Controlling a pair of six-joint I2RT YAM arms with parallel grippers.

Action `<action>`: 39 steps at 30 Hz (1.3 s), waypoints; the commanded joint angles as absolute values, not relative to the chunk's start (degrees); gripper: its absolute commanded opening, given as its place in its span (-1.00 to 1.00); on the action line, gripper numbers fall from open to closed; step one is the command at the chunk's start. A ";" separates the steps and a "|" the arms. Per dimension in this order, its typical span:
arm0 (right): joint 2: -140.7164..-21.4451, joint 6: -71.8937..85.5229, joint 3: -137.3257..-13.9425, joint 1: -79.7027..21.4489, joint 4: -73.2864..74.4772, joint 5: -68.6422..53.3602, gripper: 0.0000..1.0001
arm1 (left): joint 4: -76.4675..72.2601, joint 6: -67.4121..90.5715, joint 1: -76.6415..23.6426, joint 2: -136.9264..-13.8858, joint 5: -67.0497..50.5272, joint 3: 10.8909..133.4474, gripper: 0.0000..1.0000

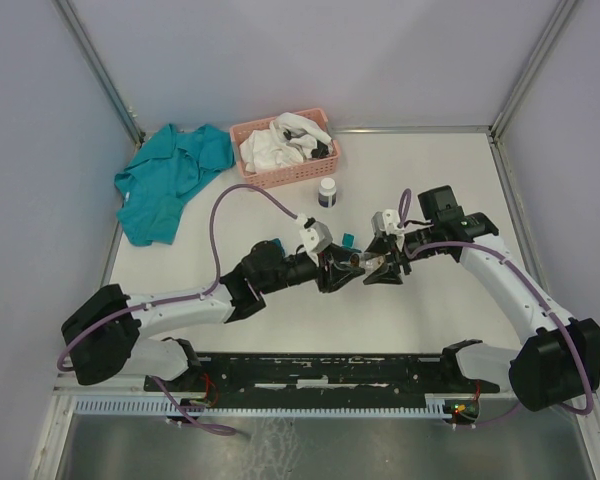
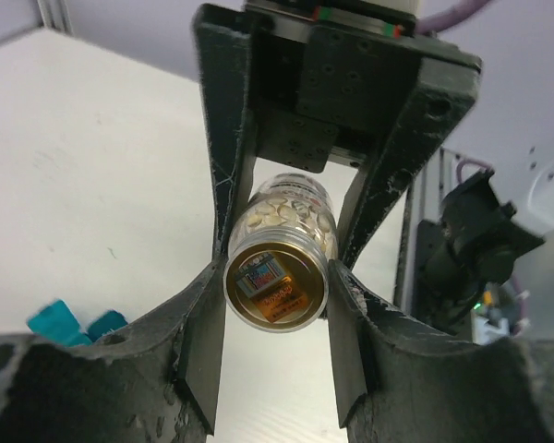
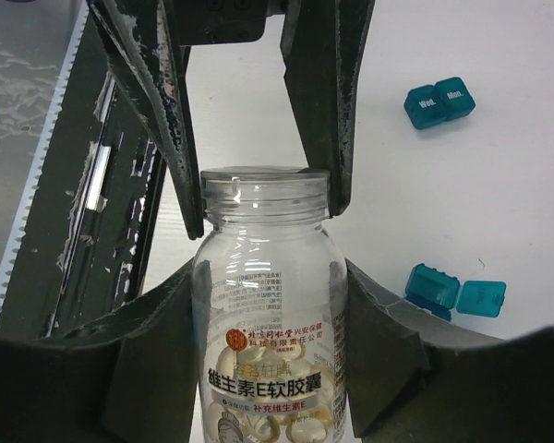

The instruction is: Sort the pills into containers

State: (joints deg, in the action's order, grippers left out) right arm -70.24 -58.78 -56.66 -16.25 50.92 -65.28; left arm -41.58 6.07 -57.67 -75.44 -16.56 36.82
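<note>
A clear pill bottle (image 3: 270, 314) (image 1: 364, 263) hangs level between my two arms above the table's middle. Pale yellow pills (image 3: 268, 420) fill its lower part. My right gripper (image 3: 272, 277) (image 1: 378, 266) is shut on the bottle's body. My left gripper (image 2: 275, 281) (image 1: 348, 264) clamps the gold-labelled end (image 2: 275, 286), with its fingers (image 3: 319, 111) touching both sides of it. Two teal containers lie on the table: a joined pair (image 3: 439, 103) and one with its lid swung open (image 3: 454, 293). From above, one container (image 1: 347, 239) shows behind the grippers.
A white bottle with a dark base (image 1: 327, 192) stands behind the grippers. A pink lattice basket (image 1: 285, 148) with white cloth sits at the back, and a teal cloth (image 1: 170, 180) lies at the back left. Metal frame posts (image 1: 100, 70) bound the table.
</note>
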 commanded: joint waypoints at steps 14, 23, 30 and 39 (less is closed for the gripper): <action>-70.10 -51.42 -57.32 -16.08 41.60 -63.01 -0.99 | -18.58 48.25 -59.46 -71.51 0.85 48.85 -0.66; -70.09 -51.33 -57.35 -16.08 41.67 -63.13 -0.99 | -18.36 48.16 -59.45 -72.51 0.43 48.91 -0.52; -69.98 -51.42 -57.39 -16.08 41.73 -63.20 -0.99 | -18.40 48.58 -59.45 -72.66 0.52 48.70 -0.02; -69.97 -51.59 -57.50 -16.11 41.95 -63.31 -0.99 | -17.85 48.90 -59.48 -71.61 0.94 47.45 0.58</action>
State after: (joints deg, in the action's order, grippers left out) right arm -70.24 -51.66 -56.66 -16.25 43.64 -62.67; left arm -16.88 47.03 -59.11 -73.71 1.10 46.35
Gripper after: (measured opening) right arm 0.606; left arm 0.748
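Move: The pill bottle's gold cap already sits between the left fingers, right at the hand point. The bottle lies on its side in the air, its middle about 5 cm to that hand's right, still gripped by the right hand. The open pill box is about 12 cm ahead of the left hand and some 19 cm below; the closed pill box stands 17 cm to the left of it, level with it. From the right hand, the cap is roughly 5 cm to the left. Counter-clockwise, looking from the left hand along its fingers at the cap, the left wrist rolls some 45 degrees, turning the pinched cap while the right hand keeps its grip on the bottle. During the roll both hands ease about 2 cm forward together; then the left hand stays put and finally spreads its fingers, releasing its pinch on the cap. ##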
